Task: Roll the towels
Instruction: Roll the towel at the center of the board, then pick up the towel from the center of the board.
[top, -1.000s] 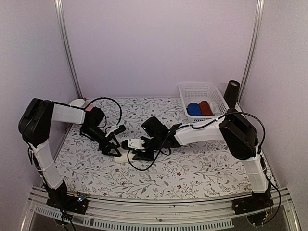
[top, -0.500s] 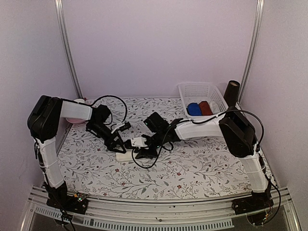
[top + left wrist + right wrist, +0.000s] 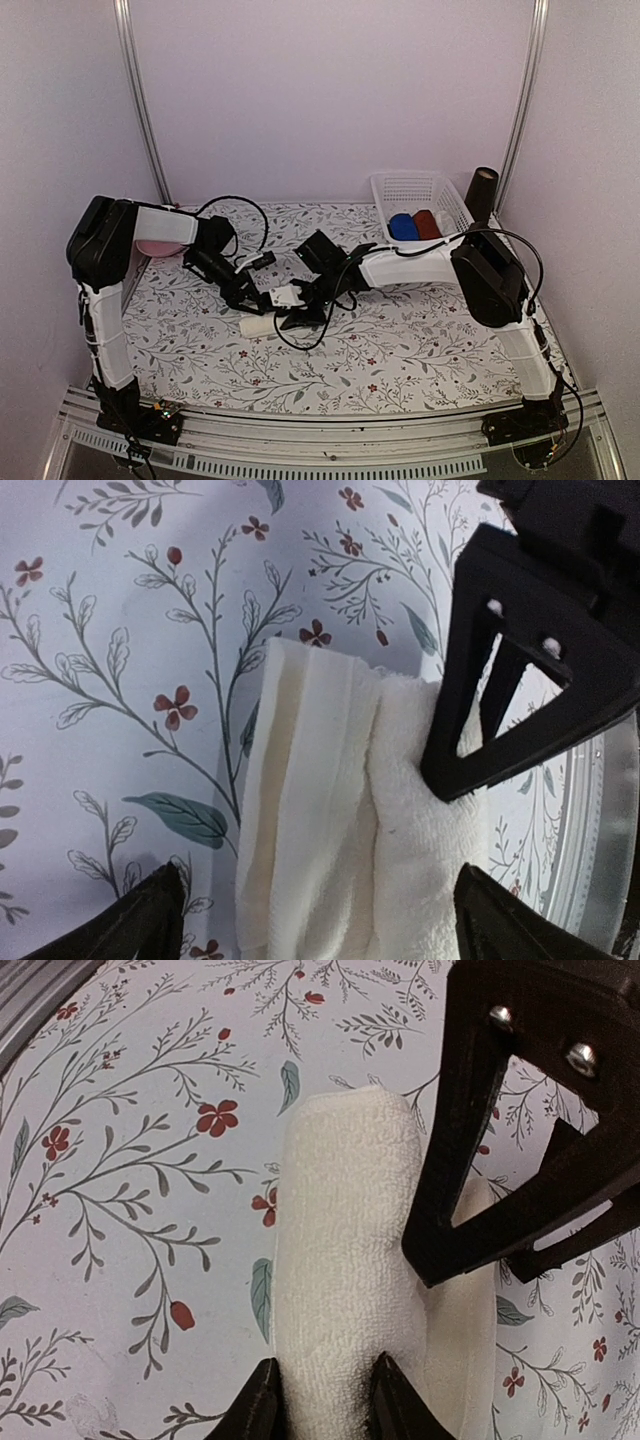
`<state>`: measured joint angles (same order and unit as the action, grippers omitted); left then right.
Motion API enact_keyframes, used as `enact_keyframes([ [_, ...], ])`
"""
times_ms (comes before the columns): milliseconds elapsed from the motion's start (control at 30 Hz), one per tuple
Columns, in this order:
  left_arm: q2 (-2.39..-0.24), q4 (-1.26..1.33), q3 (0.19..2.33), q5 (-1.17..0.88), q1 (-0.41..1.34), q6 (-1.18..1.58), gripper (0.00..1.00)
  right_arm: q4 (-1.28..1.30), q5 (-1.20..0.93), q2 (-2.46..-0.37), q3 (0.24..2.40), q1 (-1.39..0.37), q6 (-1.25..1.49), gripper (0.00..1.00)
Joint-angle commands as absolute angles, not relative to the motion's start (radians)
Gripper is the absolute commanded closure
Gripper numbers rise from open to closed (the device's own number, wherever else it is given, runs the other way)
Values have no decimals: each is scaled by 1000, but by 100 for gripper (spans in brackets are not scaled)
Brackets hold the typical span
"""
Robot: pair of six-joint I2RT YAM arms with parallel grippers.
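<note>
A cream towel [image 3: 330, 810] lies on the flowered table, partly rolled, with a flat flap beside the roll. My right gripper [image 3: 325, 1395] is shut on the rolled part [image 3: 340, 1260], one finger on each side of it. My left gripper [image 3: 320, 900] stands wide open and straddles the same towel; one of its fingers [image 3: 530, 1130] rests against the roll's far side. From above, the towel [image 3: 257, 326] sits left of centre with both grippers over it. The blue towel [image 3: 404, 227] lies rolled in the white basket [image 3: 420, 190].
A dark red roll [image 3: 427, 223] lies beside the blue one in the basket at the back right. A dark cylinder [image 3: 482, 190] stands to the basket's right. A pink and white bowl [image 3: 158, 246] sits at the back left, partly behind my left arm.
My left arm has shifted its elbow a little right and away from the left wall, keeping its open gripper over the cream towel. The right gripper has kept its hold and shifted only slightly.
</note>
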<state>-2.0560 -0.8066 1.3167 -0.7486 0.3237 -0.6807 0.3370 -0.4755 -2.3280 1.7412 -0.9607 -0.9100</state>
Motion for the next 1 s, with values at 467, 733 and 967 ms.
enact_keyframes([
  [467, -2131, -948, 1289, -759, 355, -719, 15, 419, -359, -2401, 1787, -946, -902, 68],
  [733, -2125, -961, 1285, -760, 383, -715, 20, 459, -322, -2423, 1847, -944, -885, 67],
  [967, -2121, -924, 1276, -741, 390, -682, 51, 467, -279, -2442, 1871, -944, -849, 67],
])
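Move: The rolled white towel lies between and just under my wide-open left fingers; its middle is about 4 cm to the right, 3 cm back and 1 cm below my left hand. My right fingers already pinch it near its right end, so from that hand the middle is roughly 4 cm left, 1 cm ahead and 1 cm lower. The pink plate stands some 23 cm to the left of my left hand and 18 cm farther out, about 1 cm lower. I swing the rolled towel round between my hands: with my left hand straddling its left end I draw back about 4 cm and a little right, tipping slightly, and narrow the fingers, mostly at the end, until they close in on the towel's sides. Meanwhile my right hand keeps its pinch and carries the other end forward 2.5 cm, level over the board. ##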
